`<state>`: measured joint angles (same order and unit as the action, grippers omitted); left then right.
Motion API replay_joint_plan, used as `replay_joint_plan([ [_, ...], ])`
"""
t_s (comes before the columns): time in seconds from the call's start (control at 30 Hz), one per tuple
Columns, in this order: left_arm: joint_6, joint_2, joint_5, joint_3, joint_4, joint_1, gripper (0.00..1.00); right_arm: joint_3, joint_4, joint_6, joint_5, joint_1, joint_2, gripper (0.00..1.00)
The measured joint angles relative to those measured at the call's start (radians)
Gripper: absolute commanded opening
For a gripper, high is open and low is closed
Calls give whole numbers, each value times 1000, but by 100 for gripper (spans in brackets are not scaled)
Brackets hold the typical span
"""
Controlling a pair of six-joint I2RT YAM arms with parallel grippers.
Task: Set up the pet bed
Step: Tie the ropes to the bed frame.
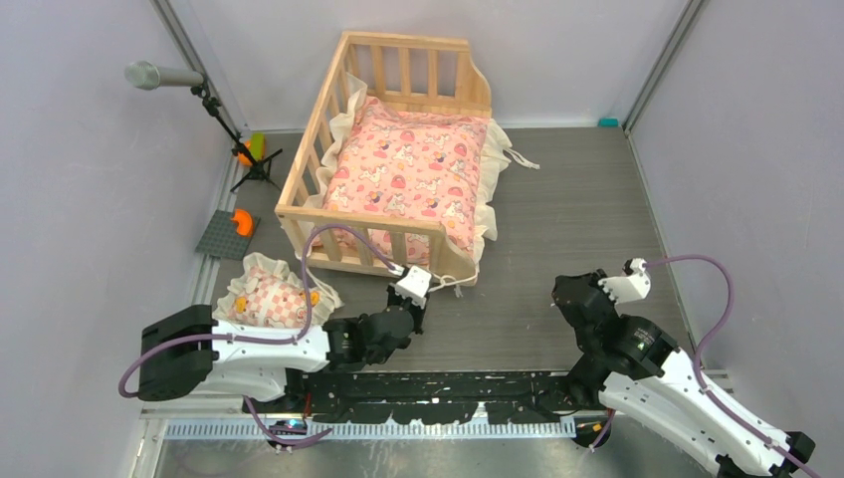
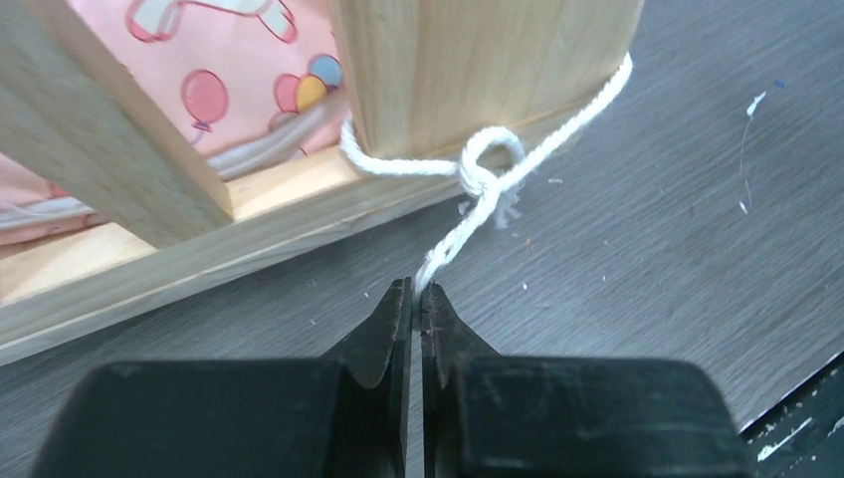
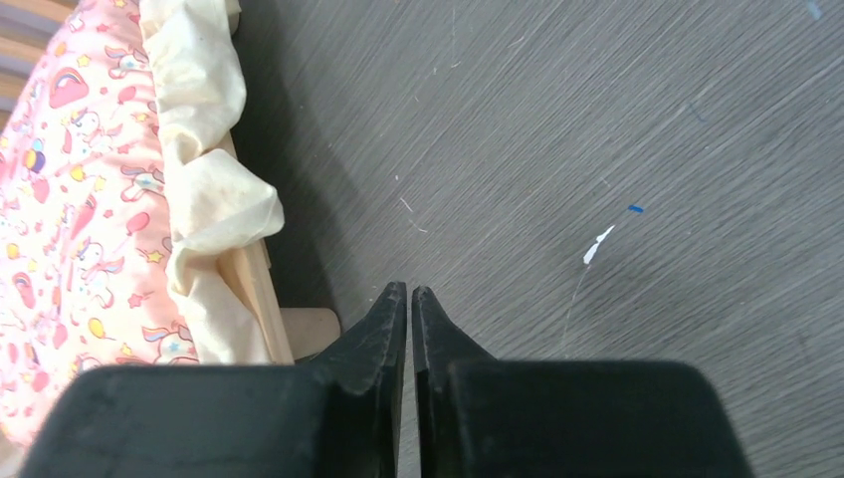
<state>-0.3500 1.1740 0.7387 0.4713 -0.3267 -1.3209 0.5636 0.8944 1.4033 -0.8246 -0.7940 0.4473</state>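
Observation:
The pet bed (image 1: 311, 134) is a pale wood crib frame at the back centre, with the pink printed cushion (image 1: 408, 169) lying inside it. A white cord (image 2: 498, 184) is knotted round the bed's near corner post (image 2: 478, 60). My left gripper (image 2: 416, 289) is shut on the free end of that cord, just in front of the bed's near right corner (image 1: 428, 291). My right gripper (image 3: 409, 292) is shut and empty, over the floor to the right of the bed (image 1: 562, 291). The cushion's cream frill (image 3: 214, 189) hangs over the bed's side.
A small frilled pillow (image 1: 267, 296) lies on the floor just beyond my left arm. A microphone stand (image 1: 164, 76), an orange-green item (image 1: 249, 149) and a grey plate with an orange piece (image 1: 227, 234) stand along the left wall. Walls close both sides.

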Motion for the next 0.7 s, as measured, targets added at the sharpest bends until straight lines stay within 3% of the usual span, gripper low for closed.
replay_joint_plan([
  [0.03, 0, 7, -9, 0, 3, 0, 7, 0, 0, -9, 1, 0, 0, 22],
  [0.1, 1, 25, -32, 3, 8, 0, 26, 0, -9, -40, 10, 0, -7, 31],
  [0.17, 5, 38, -52, 10, 18, 0, 35, -1, -27, -75, 23, 0, -25, 38],
  [0.33, 6, 44, -93, 43, 50, 0, 56, -1, -86, -177, 66, 0, -62, 45],
  [0.57, -7, -18, -147, 75, 146, -4, 54, 9, -177, -374, 195, 0, -1, 45],
  [0.7, -82, -113, -138, 145, 303, -16, 54, 76, -211, -503, 294, 0, 119, 46],
])
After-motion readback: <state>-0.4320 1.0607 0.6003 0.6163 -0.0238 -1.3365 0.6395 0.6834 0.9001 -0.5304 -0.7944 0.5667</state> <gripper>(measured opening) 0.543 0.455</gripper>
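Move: The left fingertips still pinch the rope's end; its knot at the bed frame sits about 3 cm ahead of them, 5 cm to the right and roughly level. The frame's near corner post is some 5 cm ahead and 2 cm right of that hand; the pink cushion's middle lies about 19 cm ahead and 4 cm left. From the right hand, shut and empty, the knot is about 17 cm left, 1 cm ahead and some 4 cm lower. Dipping a centimetre or so and easing right, the left hand opens its fingers to about half and lets go of the rope end, then draws back and climbs some 5 cm from its lowest point, away from the knot. The right hand swings about 6 cm left towards the knot and rises slightly, turning some 25 degrees counter-clockwise as its empty fingers part to nearly half. ##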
